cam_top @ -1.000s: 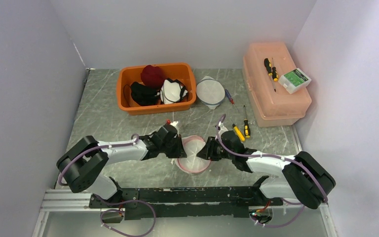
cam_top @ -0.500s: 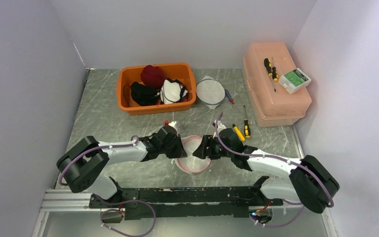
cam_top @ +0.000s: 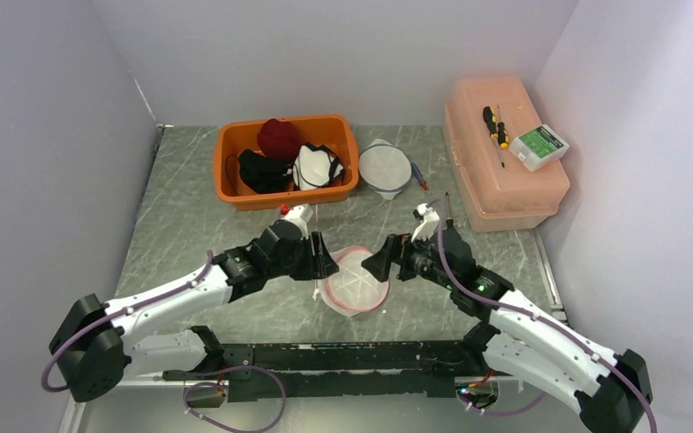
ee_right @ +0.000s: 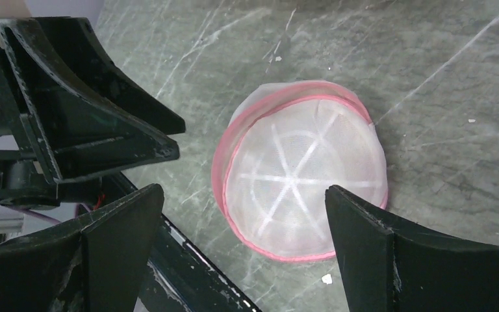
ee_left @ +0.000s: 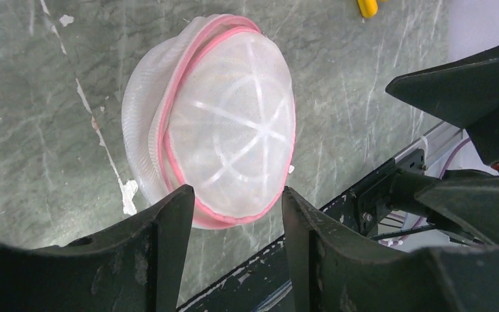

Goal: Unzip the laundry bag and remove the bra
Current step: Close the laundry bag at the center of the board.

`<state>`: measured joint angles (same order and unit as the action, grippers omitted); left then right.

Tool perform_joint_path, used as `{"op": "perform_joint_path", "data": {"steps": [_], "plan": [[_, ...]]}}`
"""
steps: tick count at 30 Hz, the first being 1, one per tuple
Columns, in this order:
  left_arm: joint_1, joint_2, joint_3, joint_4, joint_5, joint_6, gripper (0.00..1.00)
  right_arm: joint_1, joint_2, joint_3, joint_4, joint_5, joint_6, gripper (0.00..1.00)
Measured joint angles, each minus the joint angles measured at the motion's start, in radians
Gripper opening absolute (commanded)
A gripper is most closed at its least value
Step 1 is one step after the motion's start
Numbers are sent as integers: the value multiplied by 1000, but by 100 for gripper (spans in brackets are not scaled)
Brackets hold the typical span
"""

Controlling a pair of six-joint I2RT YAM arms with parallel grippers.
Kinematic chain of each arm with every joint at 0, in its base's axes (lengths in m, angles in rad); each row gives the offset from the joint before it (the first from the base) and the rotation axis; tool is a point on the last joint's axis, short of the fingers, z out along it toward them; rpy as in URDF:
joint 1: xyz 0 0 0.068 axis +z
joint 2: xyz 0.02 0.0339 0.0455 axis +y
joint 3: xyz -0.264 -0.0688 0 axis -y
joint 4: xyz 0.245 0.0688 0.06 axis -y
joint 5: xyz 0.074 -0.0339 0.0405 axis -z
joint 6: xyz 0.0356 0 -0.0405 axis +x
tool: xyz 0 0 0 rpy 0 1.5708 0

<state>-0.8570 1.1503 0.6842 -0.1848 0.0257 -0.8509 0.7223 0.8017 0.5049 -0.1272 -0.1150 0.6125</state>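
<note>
The laundry bag (cam_top: 355, 290) is a round white mesh dome with pink trim, lying on the grey marbled table. It lies alone below both wrist cameras: the laundry bag (ee_left: 227, 130) in the left wrist view, the laundry bag (ee_right: 305, 175) in the right. The left gripper (cam_top: 318, 262) hovers at its left edge and the right gripper (cam_top: 382, 263) at its right edge. The left gripper (ee_left: 237, 194) and the right gripper (ee_right: 243, 192) both stand open with nothing between their fingers, raised off the bag. No bra can be made out through the mesh.
An orange bin (cam_top: 235, 171) at the back holds dark, red and white garments. A second white mesh bag (cam_top: 384, 168) lies beside it. A pink plastic box (cam_top: 503, 180) at the right carries two screwdrivers and a small green-white box. The arms' base rail (cam_top: 343, 356) runs along the near edge.
Both grippers have opened and let go of the bag. Both arms have lifted and drawn back from it, and the bag now lies free between them.
</note>
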Motion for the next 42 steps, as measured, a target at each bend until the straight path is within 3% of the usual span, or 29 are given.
{"op": "perform_joint_path", "data": {"steps": [6, 12, 17, 23, 30, 34, 42], "plan": [[0, -87, -40, -29, -24, -1, 57, -2, -122, -125, -3, 5, 45, 99], [0, -47, -115, -19, -21, -7, 57, -6, -115, -274, 0, 2, 152, 95], [0, 33, -111, 14, -20, -4, 59, -6, -92, -288, 34, 3, 183, 92], [0, 162, -77, 20, -21, -1, 53, -6, -23, -288, 74, 5, 201, 89], [0, 194, -78, 32, -21, -8, 54, -8, 72, -288, 132, -2, 211, 86], [0, 206, -91, 71, -22, -8, 54, -8, 135, -287, 198, -24, 218, 78], [0, 210, -125, 129, -16, -12, 57, -8, 237, -276, 294, -60, 224, 51]]}}
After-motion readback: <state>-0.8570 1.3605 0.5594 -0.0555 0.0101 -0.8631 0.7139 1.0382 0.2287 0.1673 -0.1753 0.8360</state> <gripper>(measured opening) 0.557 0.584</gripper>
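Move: The flattened pink-rimmed laundry bag lies between the hands: its middle is about 5 cm right of the left hand and level with it, some 11 cm below. From the right hand it is about 5 cm left, 1 cm back and 13 cm down. Counted from the right hand, the yellow screwdriver lies some 8 cm ahead and 14 cm right, the grey mesh bag about 25 cm ahead and 2 cm right. The laundry bag's two sides are straddled from above: the right hand swings down about 12 cm and back 3 cm, first drifting right, then coming in left to the near right rim as its wide-open fingers narrow to roughly half and tip down some 20 degrees. The left hand rises slightly and shifts left, then sinks about 10 cm over the bag's left edge, fingers still half open. ##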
